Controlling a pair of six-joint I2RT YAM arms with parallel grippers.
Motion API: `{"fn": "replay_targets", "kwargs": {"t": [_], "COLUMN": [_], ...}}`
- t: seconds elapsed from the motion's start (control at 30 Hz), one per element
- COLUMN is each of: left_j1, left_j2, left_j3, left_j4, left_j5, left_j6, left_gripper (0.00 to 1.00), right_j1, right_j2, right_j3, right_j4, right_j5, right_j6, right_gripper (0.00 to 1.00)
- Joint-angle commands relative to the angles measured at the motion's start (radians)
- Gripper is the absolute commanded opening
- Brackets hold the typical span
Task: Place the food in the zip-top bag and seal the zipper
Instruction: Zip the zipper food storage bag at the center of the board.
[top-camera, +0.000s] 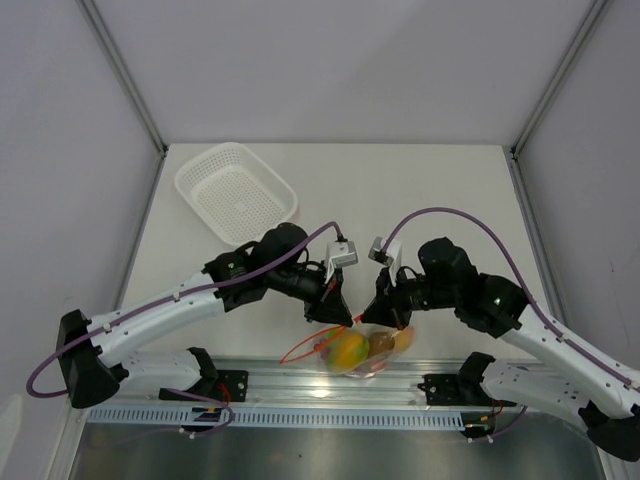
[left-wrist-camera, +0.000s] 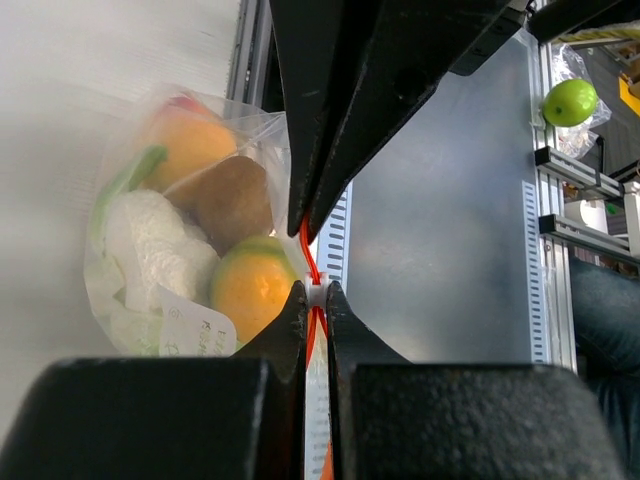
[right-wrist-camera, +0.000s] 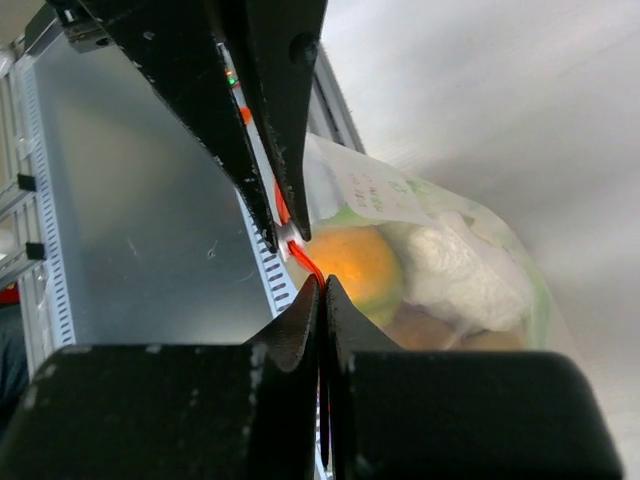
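Observation:
The zip-top bag (top-camera: 352, 352) hangs between both grippers over the table's near edge, with the food inside. In the left wrist view I see the mango (left-wrist-camera: 250, 290), a brown piece (left-wrist-camera: 235, 200), an orange (left-wrist-camera: 190, 148) and a white-and-green piece (left-wrist-camera: 150, 250) in the bag (left-wrist-camera: 120, 320). My left gripper (left-wrist-camera: 314, 292) is shut on the zipper (left-wrist-camera: 308, 255) at its white slider. My right gripper (right-wrist-camera: 322, 283) is shut on the red zipper strip (right-wrist-camera: 303, 262) just beside the slider. From above, the left gripper (top-camera: 340, 316) and right gripper (top-camera: 384, 316) nearly meet.
A white mesh basket (top-camera: 236, 190) lies at the far left of the table. A metal rail (top-camera: 300, 385) with slotted strips runs along the near edge under the bag. A green apple (left-wrist-camera: 570, 101) sits off the table beyond the rail.

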Motion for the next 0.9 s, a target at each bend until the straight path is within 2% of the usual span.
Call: {"fn": "replay_targets", "kwargs": {"t": [0.0,0.07,0.37,0.57,0.87], "left_j1": [0.003,0.006,0.029,0.057,0.066], "left_j2": [-0.025,-0.03,-0.073,-0.123,-0.224], "left_j3": [0.023,0.022,-0.014,-0.047,-0.107], "left_j4": [0.03,0.016,-0.054,-0.103,-0.169], "left_j5": [0.038,0.023,-0.048,-0.115,-0.278], "left_j6": [-0.014,-0.011,-0.001,-0.002,-0.019], "left_gripper": [0.0,0.01,0.0,0.0,0.0], "right_j1": [0.001,0.003,-0.048,-0.077,-0.082], "right_j2": [-0.049,-0.076,-0.175,-0.218,-0.202], "right_j3": [0.003,-0.002,-0.015,-0.011,-0.02], "right_j4": [0.043,0.045,-0.02,-0.067,-0.075], "right_j5": [0.2,0.341,0.641,0.776,0.833], "right_j6": [0.045,0.074,0.157,0.195,0.221], "right_gripper": [0.0,0.0,0.0,0.0,0.0]}}
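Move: Between the nearly touching hands sits the white zipper slider, already pinched in the left fingertips. From the right hand, which grips the zipper strip, the slider lies about 2 cm to the left and level with it. The still-open orange strips trail some 7 cm left and 4 cm back of the left hand, about 2 cm lower. Below in the bag, the mango hangs about 4 cm back, 2 cm left and 7 cm down from the right hand, and the brown fruit 4 cm back, 3 cm right and 8 cm down. Pulling the gripped zipper strip away from the slider, the right hand sweeps about 10 cm right and 9 cm forward at nearly the same height, its wrist turning some 45 degrees clockwise. The left keeps its pinch on the slider, first easing forward 2 to 3 cm, then drawing left about 4 cm and sinking slightly while turning counter-clockwise. ##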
